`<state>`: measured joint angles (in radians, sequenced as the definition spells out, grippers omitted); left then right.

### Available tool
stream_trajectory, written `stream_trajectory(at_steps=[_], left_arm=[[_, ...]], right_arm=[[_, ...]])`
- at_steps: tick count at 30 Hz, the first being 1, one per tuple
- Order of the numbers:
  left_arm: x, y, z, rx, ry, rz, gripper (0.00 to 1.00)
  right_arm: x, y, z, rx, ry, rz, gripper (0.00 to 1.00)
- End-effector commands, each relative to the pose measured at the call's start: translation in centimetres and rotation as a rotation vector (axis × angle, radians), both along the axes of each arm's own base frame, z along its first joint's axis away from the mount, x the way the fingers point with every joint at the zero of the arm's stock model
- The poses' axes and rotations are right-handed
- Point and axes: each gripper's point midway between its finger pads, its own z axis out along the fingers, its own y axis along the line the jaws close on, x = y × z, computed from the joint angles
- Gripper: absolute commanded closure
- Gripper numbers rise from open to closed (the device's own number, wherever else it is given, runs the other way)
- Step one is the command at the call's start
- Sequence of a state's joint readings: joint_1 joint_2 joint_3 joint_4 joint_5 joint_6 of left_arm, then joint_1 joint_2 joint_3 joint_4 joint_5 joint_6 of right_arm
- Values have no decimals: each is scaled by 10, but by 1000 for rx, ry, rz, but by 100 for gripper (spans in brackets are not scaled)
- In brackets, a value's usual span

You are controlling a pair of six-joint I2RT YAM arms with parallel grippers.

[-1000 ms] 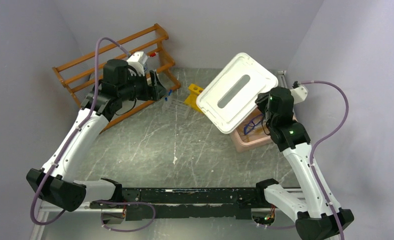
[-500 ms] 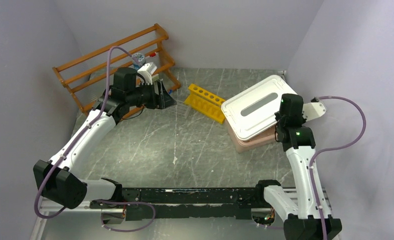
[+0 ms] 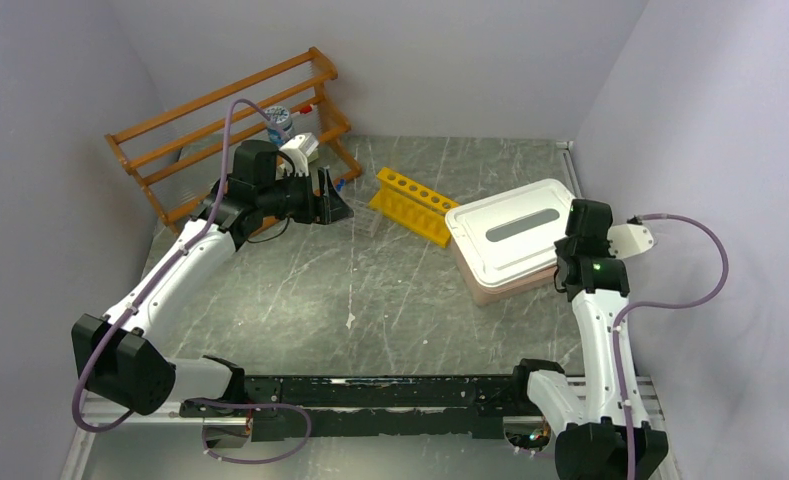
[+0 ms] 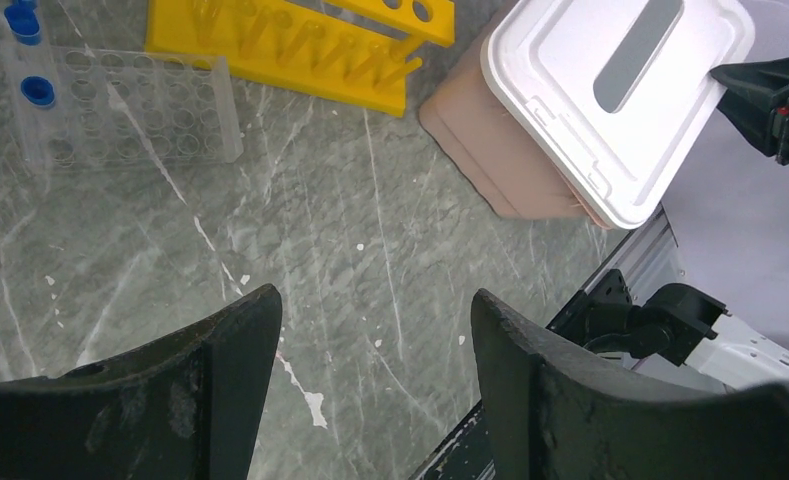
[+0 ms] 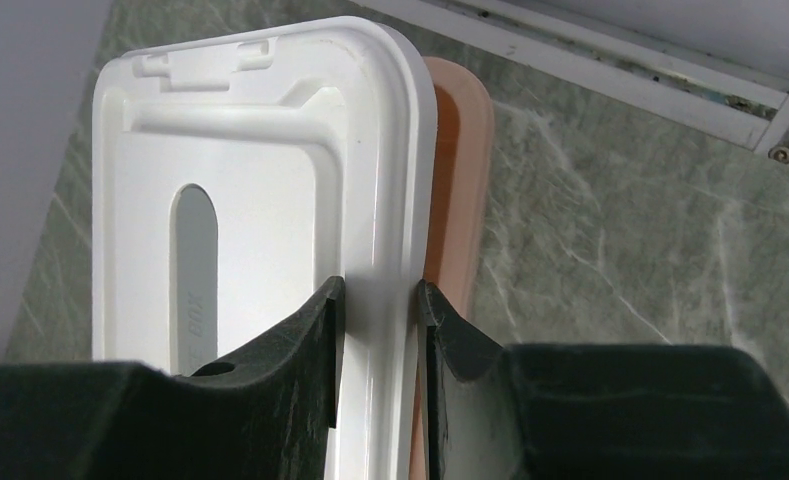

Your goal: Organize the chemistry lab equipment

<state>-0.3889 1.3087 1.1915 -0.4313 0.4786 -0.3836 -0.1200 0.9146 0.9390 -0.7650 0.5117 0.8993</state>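
My right gripper [image 5: 380, 290] is shut on the right rim of a white lid [image 5: 250, 200]. The lid [image 3: 515, 232] lies almost flat on a pink box [image 3: 500, 290] at the right of the table and hides what is inside. Of the chemistry lab equipment, blue-capped tubes [image 4: 38, 92] show, standing in a clear tube rack [image 4: 130, 110]. A yellow tube rack [image 3: 412, 203] lies at mid table. My left gripper [image 3: 338, 200] hovers in front of the wooden rack, open and empty [image 4: 375, 300].
The orange-brown wooden shelf rack [image 3: 220, 110] stands at the back left with a small blue-grey item [image 3: 278, 118] on it. Grey walls close in the left, back and right sides. A metal rail [image 3: 570, 160] runs along the table's right edge.
The right gripper has swung the lid down from steeply tilted to nearly flat on the pink box. The left arm has shifted slightly right, away from the wooden rack.
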Motion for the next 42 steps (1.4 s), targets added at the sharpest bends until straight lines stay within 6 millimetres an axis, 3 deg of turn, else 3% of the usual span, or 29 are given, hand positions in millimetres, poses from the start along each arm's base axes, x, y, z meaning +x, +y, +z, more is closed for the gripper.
stream_trajectory(at_steps=[1,5,13,17,21,24,29,35,42], left_arm=[[0,-5,3,-7,-29,-26,27],[1,-5,1,-8,-21,-24,28],[3,-8,-7,-7,5,-31,29],[3,-8,-10,-6,9,-32,29],[3,-10,-13,-14,16,-39,29],[2,-11,-20,-15,30,-44,29],[3,-10,-31,-6,22,-40,29],[5,-5,-48,18,1,-12,29],[8,4,-55,64,-7,25,29]], right_arm=[[-21,-10,-17,-24,75,-61,85],[-31,-18,-18,-55,88,-108,60],[-35,-28,-2,-111,100,-143,49],[-14,-18,18,-139,67,11,47],[21,10,43,-146,14,283,42],[40,28,46,-147,37,421,38],[68,106,50,-270,92,608,31],[99,187,32,-433,217,734,26],[130,233,15,-574,299,782,20]])
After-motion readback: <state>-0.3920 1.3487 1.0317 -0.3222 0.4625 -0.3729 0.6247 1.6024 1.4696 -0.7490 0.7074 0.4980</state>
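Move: The white lid, pinched by the right hand near the right end of its near edge, has its middle about 9 cm left of that hand and 6 cm ahead at its height; the pink box is directly beneath, centred some 6 cm down. The yellow rack lies about 31 cm left, 15 cm ahead and 8 cm below. From the left hand, the clear tube rack is about 11 cm ahead, 3 cm right and 15 cm down, the yellow rack 11 cm ahead and 14 cm right. The lid is eased about 1 cm down onto the pink box before the right fingers open and slip back off its edge by 2 to 3 cm. The right hand then rises and sweeps forward-left, roughly 25 cm left, across the lid to its left corner and the yellow rack, turning some 50 degrees counter-clockwise, tipping down and opening wide, sinking towards the end. Meanwhile the open left hand lowers about 6 cm. ##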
